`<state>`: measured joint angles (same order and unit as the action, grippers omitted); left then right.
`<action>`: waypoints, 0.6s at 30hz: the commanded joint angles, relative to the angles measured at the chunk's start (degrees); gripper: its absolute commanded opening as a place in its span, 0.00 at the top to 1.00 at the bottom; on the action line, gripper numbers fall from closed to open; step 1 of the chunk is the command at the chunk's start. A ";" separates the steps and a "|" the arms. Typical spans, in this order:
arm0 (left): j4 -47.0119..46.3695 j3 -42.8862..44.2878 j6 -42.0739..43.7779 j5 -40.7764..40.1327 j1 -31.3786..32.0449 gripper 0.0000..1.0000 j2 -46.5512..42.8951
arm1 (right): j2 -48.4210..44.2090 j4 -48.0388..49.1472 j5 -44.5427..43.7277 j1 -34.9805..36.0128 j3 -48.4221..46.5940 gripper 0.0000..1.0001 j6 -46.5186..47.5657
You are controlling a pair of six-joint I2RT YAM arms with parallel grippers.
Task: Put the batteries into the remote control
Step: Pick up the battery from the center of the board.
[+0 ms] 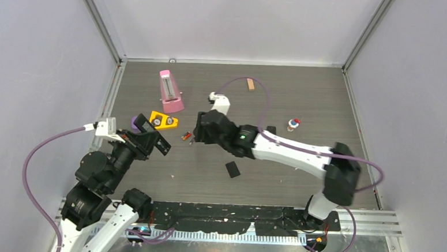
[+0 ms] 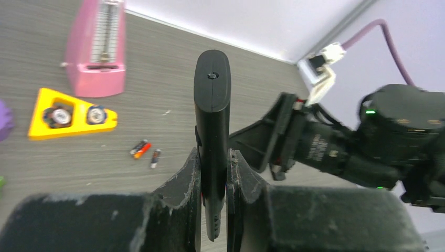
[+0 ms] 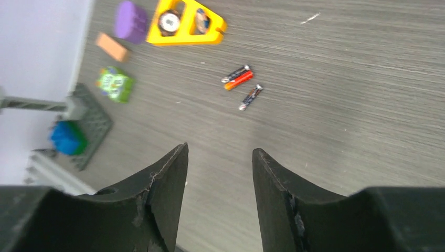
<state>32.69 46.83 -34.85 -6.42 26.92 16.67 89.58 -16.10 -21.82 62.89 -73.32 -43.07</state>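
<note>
The black remote control (image 2: 212,105) stands on edge between my left fingers, and my left gripper (image 2: 212,157) is shut on it; from above the remote (image 1: 153,135) shows at the left, tilted over the table. The batteries (image 3: 239,79) lie loose on the table: two side by side and a third (image 3: 251,97) just beside them. They also show as batteries (image 1: 187,137) in the top view and batteries (image 2: 141,149) in the left wrist view. My right gripper (image 3: 219,149) hangs open and empty a little short of them, right gripper (image 1: 196,133) in the top view.
A pink metronome (image 1: 170,91) and a yellow triangle piece (image 1: 163,120) sit behind the batteries. A black cover (image 1: 233,169) lies near the middle, a small bottle (image 1: 293,124) to the right, a wooden block (image 1: 250,84) at the back. A purple cylinder (image 3: 131,21) and a green block (image 3: 115,84) lie left.
</note>
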 commanded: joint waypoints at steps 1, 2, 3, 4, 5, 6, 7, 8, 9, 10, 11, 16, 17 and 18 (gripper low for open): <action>6.43 2.04 3.44 -10.63 -0.29 1.00 -2.94 | 12.56 -6.78 -4.63 0.20 -10.96 0.47 -0.09; 6.84 2.00 3.48 -11.17 -0.29 1.00 -3.60 | 14.45 -7.65 -5.55 0.21 -12.59 0.47 -0.57; 7.20 1.92 3.62 -11.77 -0.29 1.00 -4.07 | 18.16 -9.06 -5.88 0.19 -15.50 0.47 -1.22; 7.48 1.82 3.70 -12.20 -0.29 1.00 -4.54 | 19.88 -10.85 -6.72 0.20 -17.10 0.47 -1.62; 7.84 1.74 3.71 -12.44 -0.31 1.00 -4.81 | 23.21 -11.57 -7.08 0.19 -20.08 0.47 -2.34; 7.90 1.55 3.75 -12.54 -0.29 1.00 -5.20 | 24.87 -12.33 -7.46 0.21 -21.37 0.46 -2.35; 7.86 1.38 3.80 -12.61 -0.29 1.00 -5.28 | 27.89 -12.79 -7.63 0.21 -23.68 0.46 -2.85; 7.91 1.19 3.91 -12.65 -0.29 1.00 -5.42 | 30.47 -13.52 -8.00 0.21 -25.77 0.46 -3.30; 7.87 1.02 3.90 -12.66 -0.29 1.00 -5.39 | 31.66 -13.78 -8.15 0.21 -26.67 0.46 -3.45; 7.87 0.97 3.84 -12.51 -0.27 1.00 -5.39 | 33.76 -14.16 -8.24 0.23 -28.34 0.46 -3.74; 7.97 0.83 3.88 -12.36 -0.28 1.00 -5.39 | 34.71 -14.32 -8.24 0.22 -28.97 0.46 -3.80; 8.40 0.63 2.79 -12.69 -0.27 1.00 -5.61 | 40.26 -18.23 -8.72 0.21 -34.49 0.50 -5.34; 8.59 0.65 2.34 -13.16 -0.28 1.00 -5.99 | 40.77 -19.17 -9.52 0.21 -35.08 0.51 -5.92; 8.62 0.57 1.92 -13.40 -0.29 1.00 -6.41 | 41.45 -19.90 -9.45 0.21 -35.63 0.52 -6.53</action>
<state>41.71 47.03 -32.29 -17.65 26.87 11.46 129.86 -31.68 -27.46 62.89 -104.07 -46.41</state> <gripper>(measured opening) 0.153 0.500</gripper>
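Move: The lone battery lies about 7 cm ahead of the right hand, 7 cm to its left and 20 cm below. The touching battery pair is some 3 cm farther out and 2 cm farther left than it; the yellow triangle is about 8 cm beyond it and 12 cm to its left, and the battery cover sits 4 cm back and 9 cm right of the hand. From the left hand the lone battery is roughly 15 cm ahead, 6 cm right and 32 cm down. Downward above all, the right hand sinks about 17 cm towards the lone battery while carrying some 6 cm left and 5 cm forward, easing off near the end. Its wrist tips the half-open fingers steeply down, touching nothing yet. The left hand, still gripping the remote, draws about 5 cm left and a little down, away from the batteries, turning some 10 degrees counter-clockwise. ##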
